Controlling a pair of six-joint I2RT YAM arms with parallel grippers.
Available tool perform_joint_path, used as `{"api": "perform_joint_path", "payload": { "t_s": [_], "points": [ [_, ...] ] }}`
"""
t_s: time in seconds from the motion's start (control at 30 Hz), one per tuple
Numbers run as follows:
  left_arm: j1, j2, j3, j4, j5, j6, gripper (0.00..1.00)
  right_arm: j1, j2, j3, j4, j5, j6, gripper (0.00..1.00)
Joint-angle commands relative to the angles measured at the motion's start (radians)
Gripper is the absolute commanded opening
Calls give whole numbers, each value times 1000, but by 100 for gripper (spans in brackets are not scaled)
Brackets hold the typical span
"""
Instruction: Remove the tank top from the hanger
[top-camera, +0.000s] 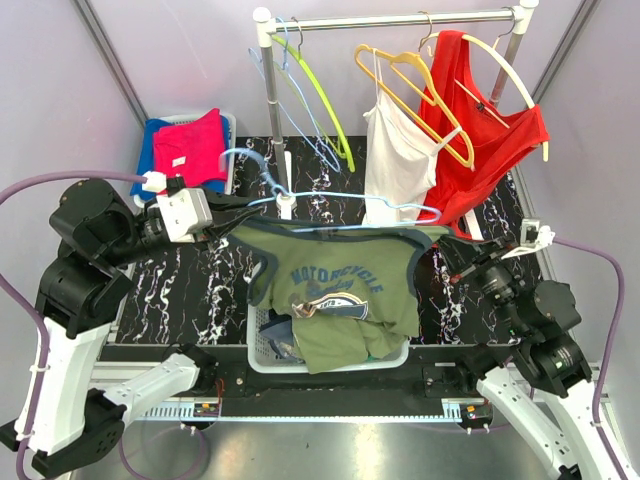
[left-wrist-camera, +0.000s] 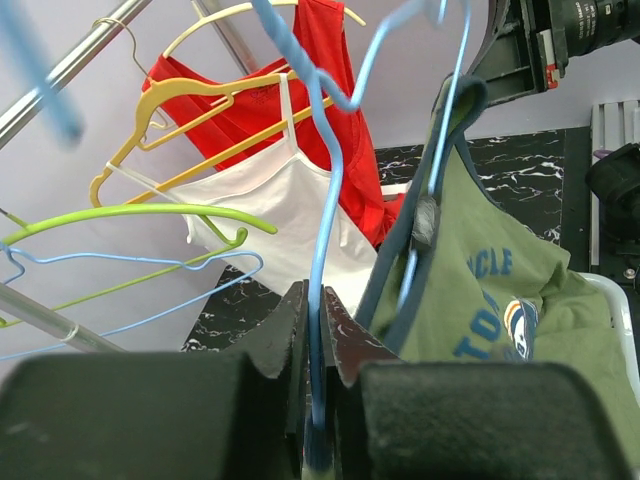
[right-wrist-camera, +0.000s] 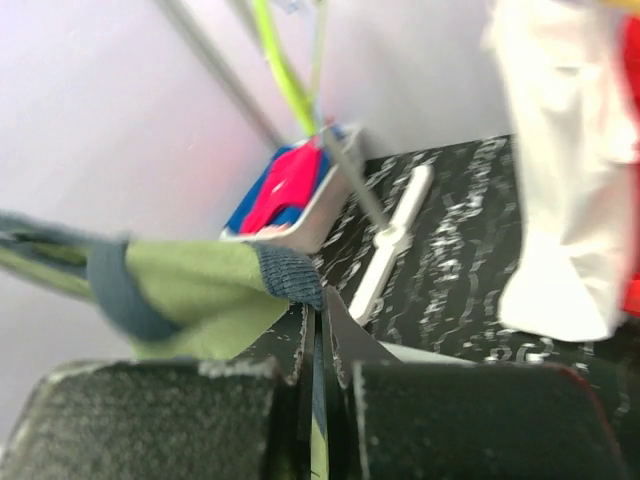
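An olive-green tank top (top-camera: 340, 290) with navy trim and a blue print hangs on a light-blue wire hanger (top-camera: 330, 205), held over the table's front middle. My left gripper (top-camera: 225, 222) is shut on the hanger's wire near its left end; in the left wrist view the blue hanger (left-wrist-camera: 322, 200) runs up from between the closed fingers of that gripper (left-wrist-camera: 318, 300), with the tank top (left-wrist-camera: 490, 290) just right of it. My right gripper (top-camera: 455, 262) is at the tank top's right shoulder. The right wrist view shows this gripper (right-wrist-camera: 320, 315) shut on the tank top's (right-wrist-camera: 200, 280) navy edge.
A clothes rack (top-camera: 390, 20) at the back carries a red top (top-camera: 480, 130), a white top (top-camera: 395, 150), and yellow, green and blue hangers. A white bin (top-camera: 160, 135) with blue and pink clothing sits back left. A white basket (top-camera: 262, 360) with clothes stands under the tank top.
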Motion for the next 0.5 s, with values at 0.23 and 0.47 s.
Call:
{"api": "perform_joint_path", "payload": {
  "t_s": [0.23,0.47],
  "points": [
    [7,-10,13,68,25,-5,9,-2,135,54,-43,-117,-87,0],
    [7,-4,22,68,26,-5,9,-1,276,150,16,-460,-120,1]
  ]
}}
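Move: The right fingers already pinch the tank top's right shoulder strap. From there the basket lies about 20 cm to the left, level fore-and-aft and some 33 below; the hanger's free end is around 3 cm to the left, 2 ahead and 2 above, and the white top hangs roughly 25 ahead and 5 to the left. For the left hand, which keeps the blue hanger, the basket is about 10 cm to the right, 3 ahead and 46 below. Reversing from a short tug to the right, about 1.5 cm, the right hand swings back left some 6 cm while sinking nearly 5 and easing slightly forward, keeping its pinch on the strap and bringing the cloth towards the basket side. Its wrist rolls and tips down, then turns counter-clockwise. The left hand stays put, still gripping the hanger. ##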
